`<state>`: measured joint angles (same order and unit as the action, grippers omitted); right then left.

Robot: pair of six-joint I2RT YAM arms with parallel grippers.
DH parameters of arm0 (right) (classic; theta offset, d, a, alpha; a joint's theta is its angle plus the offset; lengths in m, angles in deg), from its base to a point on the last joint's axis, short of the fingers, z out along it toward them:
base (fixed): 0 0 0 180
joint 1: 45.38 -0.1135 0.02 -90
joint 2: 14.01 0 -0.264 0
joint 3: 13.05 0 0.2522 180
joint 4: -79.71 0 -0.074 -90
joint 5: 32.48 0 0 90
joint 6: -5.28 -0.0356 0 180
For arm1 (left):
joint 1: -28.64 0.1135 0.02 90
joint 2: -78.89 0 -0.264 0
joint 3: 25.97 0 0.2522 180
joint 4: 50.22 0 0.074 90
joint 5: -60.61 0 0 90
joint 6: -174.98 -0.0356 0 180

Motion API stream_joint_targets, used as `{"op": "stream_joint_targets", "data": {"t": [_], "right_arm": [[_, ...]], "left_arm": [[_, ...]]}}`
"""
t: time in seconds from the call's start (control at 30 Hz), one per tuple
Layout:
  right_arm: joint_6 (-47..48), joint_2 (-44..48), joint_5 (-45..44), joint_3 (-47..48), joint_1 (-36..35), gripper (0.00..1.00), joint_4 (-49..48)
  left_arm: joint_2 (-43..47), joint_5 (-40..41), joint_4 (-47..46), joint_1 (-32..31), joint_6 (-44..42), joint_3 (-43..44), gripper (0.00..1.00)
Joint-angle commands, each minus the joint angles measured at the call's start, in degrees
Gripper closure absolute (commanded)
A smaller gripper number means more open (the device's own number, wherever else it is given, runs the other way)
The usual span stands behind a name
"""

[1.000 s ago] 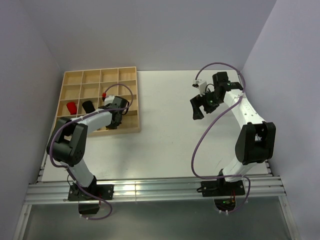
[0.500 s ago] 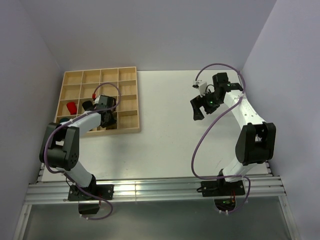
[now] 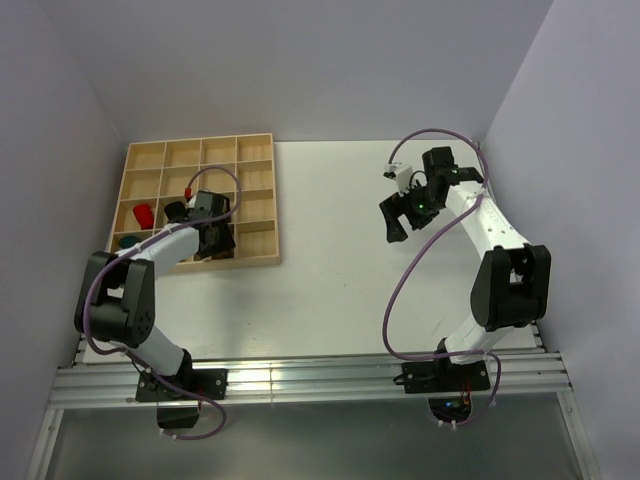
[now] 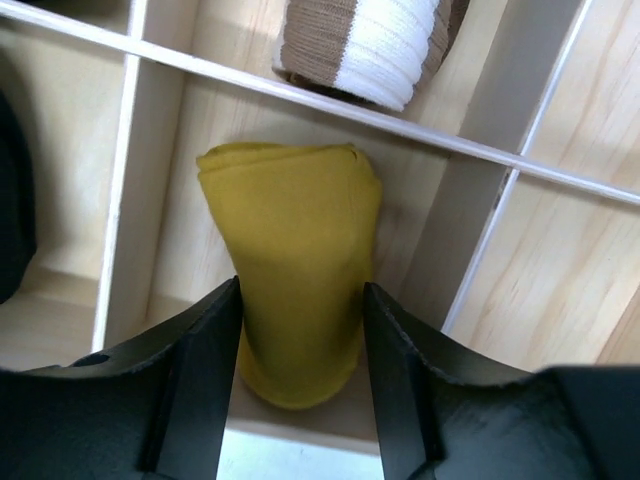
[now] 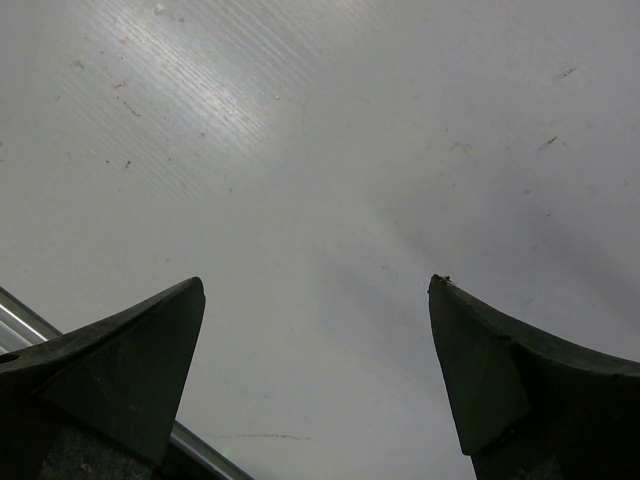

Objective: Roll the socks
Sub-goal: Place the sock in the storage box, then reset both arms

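A mustard yellow sock (image 4: 295, 250), rolled into a stubby bundle, lies on the floor of one compartment of the wooden tray (image 3: 271, 200). My left gripper (image 4: 300, 290) straddles it, jaws apart, fingers (image 4: 205, 370) flanking its sides. In the top view the left gripper (image 3: 212, 240) hides this sock. A white and brown rolled sock (image 4: 370, 40) fills the compartment beyond. Red (image 3: 143, 214), black (image 3: 176, 211) and teal (image 3: 128, 241) socks sit in cells to the left. My right gripper (image 3: 400, 215) hangs open over bare table (image 5: 320, 150), nothing between its fingers.
The tray's thin wooden dividers (image 4: 330, 100) stand close around the left fingers. A black sock (image 4: 12, 200) shows at the left edge of the left wrist view. The white tabletop (image 3: 330, 260) spreads between the tray and the right arm.
The left gripper stayed over the same spot in the tray, and its jaws have widened around the mustard sock. The right arm has stayed put.
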<state>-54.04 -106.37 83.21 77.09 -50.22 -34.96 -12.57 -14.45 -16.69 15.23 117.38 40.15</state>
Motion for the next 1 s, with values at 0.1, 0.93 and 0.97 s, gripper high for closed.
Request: {"op": "stream_joint_targets", "data": {"t": [0.1,0.93,0.97], "right_arm": [[-0.8,2.5,-1.0,0.7,-0.5,0.0,-1.7],[-10.1,16.7,-1.2,6.3,-0.4,0.0,-4.5],[-11.2,18.9,-1.9,6.1,-0.3,0.0,-5.1]], "left_arm": [[4.6,1.6,4.0,-0.1,-0.6,3.5,0.43],[8.1,-6.1,3.8,-19.2,-2.3,30.7,0.43],[7.7,-6.9,3.1,-19.8,-2.4,31.4,0.43]]}}
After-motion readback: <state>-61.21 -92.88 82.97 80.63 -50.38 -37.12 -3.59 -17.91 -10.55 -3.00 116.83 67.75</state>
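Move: The yellow sock already lies in its compartment in the storage box's near row, right between the left hand's half-open fingertips, about 1 cm ahead and 1 cm below. The brown striped sock is about 9 cm ahead and level sideways; one black sock is some 12 cm to the left and level in reach, the other about 8 cm ahead and 10 cm left. From the right hand, the yellow sock is roughly 48 cm left, 2 cm ahead and 10 cm below. The left hand leaves the yellow sock behind, its fingers staying about half open: it first backs straight up out of the compartment for some 5 cm, then speeds up and sweeps up and to the right towards the box's right side, about 24 cm up in all, its fingers swinging outward from pointing steeply down while the hand turns some 20 degrees clockwise. The right hand, empty and wide open, waits at first and then rises about 10 cm over bare table, its fingers also tilting outward. ##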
